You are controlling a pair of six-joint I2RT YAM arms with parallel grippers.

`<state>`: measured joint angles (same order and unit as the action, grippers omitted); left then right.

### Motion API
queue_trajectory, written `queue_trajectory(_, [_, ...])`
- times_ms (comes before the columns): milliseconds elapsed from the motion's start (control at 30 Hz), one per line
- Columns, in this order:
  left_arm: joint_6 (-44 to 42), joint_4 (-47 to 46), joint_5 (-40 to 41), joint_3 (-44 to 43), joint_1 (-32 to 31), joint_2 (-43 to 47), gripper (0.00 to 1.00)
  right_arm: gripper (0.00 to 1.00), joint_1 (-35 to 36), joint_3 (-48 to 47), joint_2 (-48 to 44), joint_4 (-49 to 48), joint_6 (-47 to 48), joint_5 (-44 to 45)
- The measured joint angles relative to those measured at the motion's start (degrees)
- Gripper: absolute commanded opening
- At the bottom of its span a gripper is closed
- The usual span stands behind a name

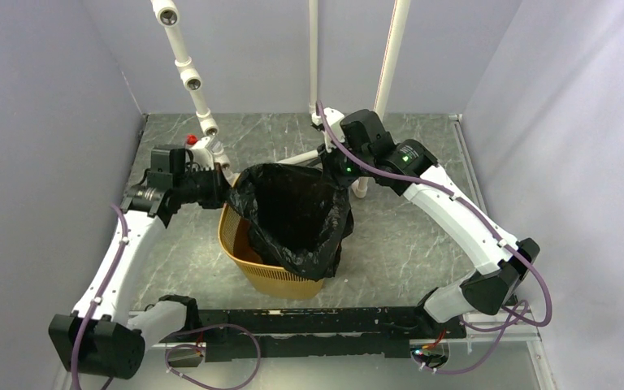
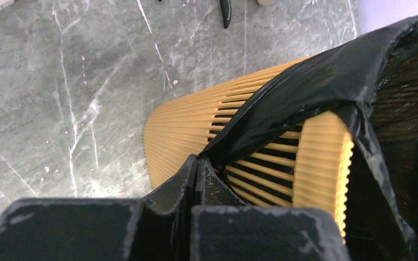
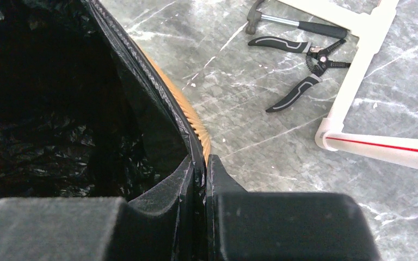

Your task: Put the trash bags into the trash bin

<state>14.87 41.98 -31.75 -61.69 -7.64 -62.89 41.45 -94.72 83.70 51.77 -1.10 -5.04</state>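
The yellow-orange trash bin [image 1: 244, 252] stands mid-table, and the black trash bag [image 1: 292, 211] hangs in it with its mouth stretched wide. My left gripper [image 1: 229, 188] is shut on the bag's left edge, just outside the bin's slitted wall [image 2: 185, 130]; its tips [image 2: 198, 160] pinch the film [image 2: 326, 76]. My right gripper [image 1: 337, 175] is shut on the bag's right edge. In the right wrist view its tips [image 3: 204, 160] clamp the plastic [image 3: 60, 109] right beside the bin's rim [image 3: 196, 128]. The bag drapes over the bin's near side, while the left rim shows bare.
A white pipe frame [image 1: 187, 65] rises at the back, with another pipe section [image 3: 359, 70] lying on the table. A hammer [image 3: 294, 22] and black pliers [image 3: 305, 70] lie on the grey marble table [image 1: 406, 244] behind the bin. Walls close in on both sides.
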Motion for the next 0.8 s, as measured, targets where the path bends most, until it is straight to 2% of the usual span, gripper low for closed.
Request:
queue_trajectory(67, [1.6,-2.4,0.0,2.5,0.1,2.3,0.02,0.18,0.0,0.3,0.0,-0.4,-0.9,0.2])
queue_trajectory(167, [3.9,-4.0,0.6,5.1,0.2,5.2,0.02,0.29,0.0,0.5,0.0,-0.9,-3.3,1.1])
queue_trajectory(200, [4.5,-4.0,0.8,5.5,0.2,5.9,0.02,0.44,0.0,0.5,0.0,-0.9,-3.8,1.5])
queue_trajectory(267, [5.7,-4.0,1.3,6.3,0.3,7.1,0.03,0.67,-0.5,0.5,0.0,-0.9,-5.6,2.2])
queue_trajectory(333, [6.6,-4.0,1.9,7.2,0.3,8.4,0.03,0.77,-1.4,0.3,-0.1,-0.9,-7.0,3.6])
queue_trajectory(500, [7.0,-3.8,2.1,7.5,0.4,9.2,0.03,0.87,-2.9,-2.3,-0.8,-0.9,-9.7,5.7])
queue_trajectory(800, [6.2,-3.3,1.8,7.3,0.4,9.1,0.03,0.86,-3.2,-6.8,-5.6,2.2,-17.2,6.4])
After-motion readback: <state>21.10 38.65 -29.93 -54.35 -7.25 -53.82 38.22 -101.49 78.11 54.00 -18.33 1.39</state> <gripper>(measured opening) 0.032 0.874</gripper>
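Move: Spread over the trash bin, the trash bag is still pinched at its left edge by the left hand and at its far right edge by the right. The bin's middle lies roughly 10 cm back, 13 cm right and 12 cm below the left hand; from the right hand it is some 12 cm back, 11 cm left and 18 cm down. About 33 cm beneath the right hand, the pliers lie 16 cm ahead, and the pipe foot 10 cm ahead and 10 cm right. Opening wide, the right fingers let go of the bag's edge; the hand eases a little forward and right, then lifts clear, ending about 7 cm higher and 3 cm to the right, turning clockwise some 20 degrees and drawing slightly back near the end. The left hand keeps its pinch on the bag's left edge, drawing it back about 2 cm beside the bin's rim, then holds still. ##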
